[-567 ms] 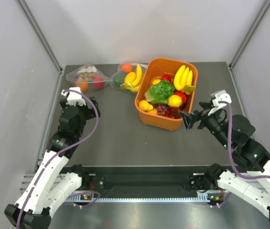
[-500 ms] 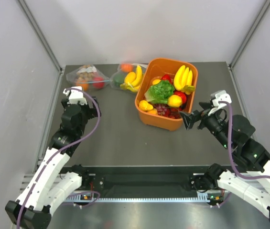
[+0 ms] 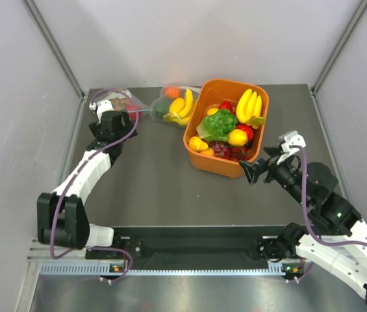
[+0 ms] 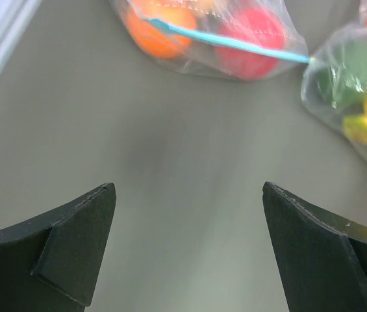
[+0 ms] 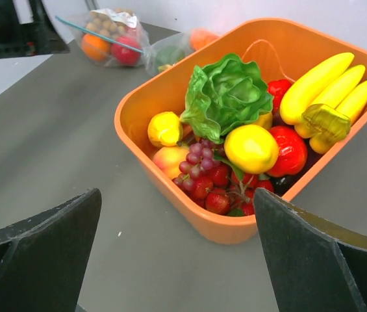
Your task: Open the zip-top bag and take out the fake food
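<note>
The zip-top bag (image 3: 126,104) lies at the table's back left, clear with a teal zip strip (image 4: 235,44). Inside it I see a round orange (image 4: 157,31), a red apple (image 4: 256,40) and a pale grape bunch (image 5: 100,25). My left gripper (image 3: 117,119) is open and empty, just short of the bag, which sits beyond its fingertips in the left wrist view (image 4: 188,188). My right gripper (image 3: 251,170) is open and empty in front of the orange bin, as the right wrist view (image 5: 177,195) shows. The bag also shows in the right wrist view (image 5: 108,40).
A second clear bag with yellow bananas (image 3: 173,104) lies right of the zip-top bag, against the orange bin (image 3: 222,170). The bin holds lettuce, bananas, lemons, grapes and strawberries. Grey walls close in the table's sides and back.
My left arm has stretched forward toward the back left, bringing its open gripper up to the zip-top bag. My right gripper has shifted slightly left and lower.
</note>
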`<move>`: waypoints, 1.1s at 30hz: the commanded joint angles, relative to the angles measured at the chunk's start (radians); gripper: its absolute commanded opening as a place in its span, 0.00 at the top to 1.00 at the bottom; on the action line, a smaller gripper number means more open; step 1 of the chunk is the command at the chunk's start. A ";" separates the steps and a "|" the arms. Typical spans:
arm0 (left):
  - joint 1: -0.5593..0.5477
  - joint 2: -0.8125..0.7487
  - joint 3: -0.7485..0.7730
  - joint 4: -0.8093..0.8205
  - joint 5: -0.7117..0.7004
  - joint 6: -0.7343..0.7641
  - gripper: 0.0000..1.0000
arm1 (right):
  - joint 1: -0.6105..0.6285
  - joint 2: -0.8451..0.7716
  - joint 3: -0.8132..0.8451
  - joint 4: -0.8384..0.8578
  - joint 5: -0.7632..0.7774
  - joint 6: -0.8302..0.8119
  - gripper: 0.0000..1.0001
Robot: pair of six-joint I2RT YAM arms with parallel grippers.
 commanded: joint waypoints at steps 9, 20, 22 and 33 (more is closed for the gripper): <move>0.021 0.249 0.152 0.280 -0.061 -0.105 0.01 | 0.011 -0.040 -0.005 0.058 -0.100 0.012 0.00; 0.053 0.392 0.216 0.391 -0.102 -0.155 0.15 | 0.011 -0.049 0.003 0.033 -0.136 0.004 0.00; 0.055 0.426 0.245 0.403 -0.101 -0.152 0.23 | 0.009 -0.048 0.006 0.022 -0.153 0.004 0.00; 0.088 0.527 0.345 0.397 -0.099 -0.046 0.65 | 0.011 -0.005 0.009 0.012 -0.203 0.000 0.01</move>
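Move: The zip strip of the nearer-left bag (orange, red fruit and small brown balls inside) has its middle about 14 cm ahead of the left hand, 2 cm left and 3 cm below. The banana bag lies some 16 cm ahead of this hand, 22 cm right and 5 cm below; the orange bin is about 6 cm ahead, 42 cm right and 3 cm below. From the right hand, the strip is roughly 33 cm ahead, 52 cm left and 18 cm below. The near-facing zip strip of the left bag is met around its middle by the left hand, which reaches about 14 cm forward, sinking slightly and turning some 10 degrees counter-clockwise as the fingertips lift a little. Wide open for the first half, the fingers then draw in to under half open, the tips coming onto the strip. The right hand eases 2 cm back and 2 cm left, turning counter-clockwise, empty and open. ##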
